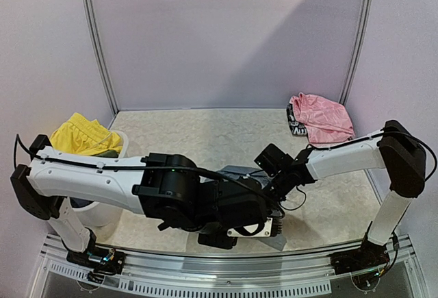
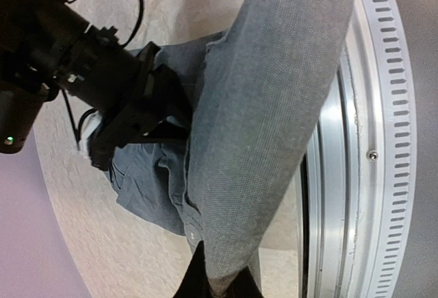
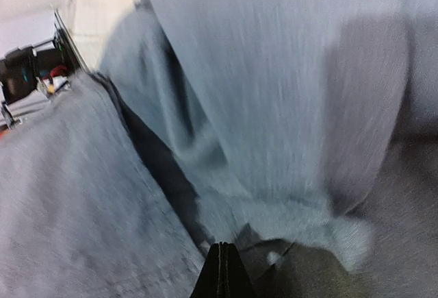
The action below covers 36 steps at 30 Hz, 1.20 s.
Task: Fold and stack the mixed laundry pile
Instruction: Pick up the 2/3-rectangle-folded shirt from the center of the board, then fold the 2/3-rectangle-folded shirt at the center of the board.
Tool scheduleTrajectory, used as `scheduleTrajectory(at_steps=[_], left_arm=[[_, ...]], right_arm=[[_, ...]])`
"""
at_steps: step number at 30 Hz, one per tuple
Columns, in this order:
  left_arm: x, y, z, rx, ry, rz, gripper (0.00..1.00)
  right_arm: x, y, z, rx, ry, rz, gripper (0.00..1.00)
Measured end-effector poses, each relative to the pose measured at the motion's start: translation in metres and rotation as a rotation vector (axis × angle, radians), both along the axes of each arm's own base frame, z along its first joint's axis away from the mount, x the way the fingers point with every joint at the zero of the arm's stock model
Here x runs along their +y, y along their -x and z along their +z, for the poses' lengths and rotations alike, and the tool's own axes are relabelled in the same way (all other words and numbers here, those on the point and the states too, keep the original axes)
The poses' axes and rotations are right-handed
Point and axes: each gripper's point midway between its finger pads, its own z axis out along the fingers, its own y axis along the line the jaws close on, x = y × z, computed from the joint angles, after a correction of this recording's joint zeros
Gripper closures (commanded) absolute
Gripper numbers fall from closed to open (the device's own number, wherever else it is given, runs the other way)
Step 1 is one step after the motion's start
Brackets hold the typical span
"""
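Observation:
The large grey shirt (image 2: pixel 267 106) lies bunched at the table's near middle, mostly hidden under both arms in the top view (image 1: pixel 237 172). My left gripper (image 2: pixel 219 283) is shut on a thick fold of it, which stretches up and away from the jaws. My right gripper (image 3: pixel 221 246) is shut, its tips against the shirt's (image 3: pixel 274 72) crumpled cloth with none showing between them; the left wrist view shows it (image 2: pixel 161 116) at the shirt. Yellow shorts (image 1: pixel 83 135) lie in the white tub. The pink piece (image 1: pixel 320 116) rests at the back right.
The white tub (image 1: pixel 102 212) stands at the left, partly behind my left arm. A metal rail (image 2: pixel 342 175) runs along the table's near edge, close to the held fold. A small dark patterned item (image 1: pixel 293 125) lies beside the pink piece. Pale lilac walls enclose the table (image 1: pixel 205 133).

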Motion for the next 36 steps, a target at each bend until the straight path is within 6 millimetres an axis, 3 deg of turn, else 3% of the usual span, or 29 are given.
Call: scheduleTrajectory(at_steps=[4,9,16,21,25,30,33,36], left_arm=[[-0.004,-0.009,0.003,-0.017,-0.013,-0.021,1.00],[-0.011,-0.028,0.001,-0.033,-0.027,-0.030,1.00],[-0.019,-0.056,-0.003,-0.040,-0.047,-0.046,1.00],[-0.025,-0.072,-0.004,-0.047,-0.050,-0.067,1.00],[-0.029,-0.081,-0.005,-0.052,-0.052,-0.083,1.00],[-0.031,-0.089,-0.003,-0.047,-0.041,-0.096,1.00],[-0.033,-0.091,-0.002,-0.041,-0.031,-0.103,1.00],[-0.034,-0.092,-0.002,-0.034,-0.025,-0.106,1.00]], right_arm=[[-0.006,0.029,-0.013,0.046,0.023,0.051,1.00],[-0.007,0.049,-0.021,0.069,0.021,0.083,1.00],[-0.018,0.043,-0.020,0.038,0.090,0.041,1.00],[-0.033,0.019,0.003,-0.019,0.122,-0.033,1.00],[-0.060,-0.011,0.030,-0.076,0.137,-0.143,0.98],[-0.092,-0.056,0.058,-0.152,0.140,-0.287,0.80],[-0.092,-0.077,0.068,-0.181,0.126,-0.311,0.75],[-0.071,-0.095,0.072,-0.183,0.082,-0.280,0.75]])
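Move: The gray shirt's near edge is already pinched in the left hand; the lying middle of the shirt is about 10 cm ahead of that hand, 2 cm right and 18 cm below. The right hand's shut fingertips are down among its folds, the middle 1 cm to their left and 4 cm below. From the left hand the pink cloth lies some 38 cm ahead and 27 cm right, the laundry basket roughly 14 cm ahead and 42 cm left. The gray shirt's held edge is carried forward about 9 cm and a little right by the left hand, nearly level over the lying part, grip kept. The right hand, fingers shut, first draws back 5 cm and sinks slightly in the fold, then swings forward some 15 cm, up and to the right, coming clear of the cloth, turning clockwise and partly opening. ##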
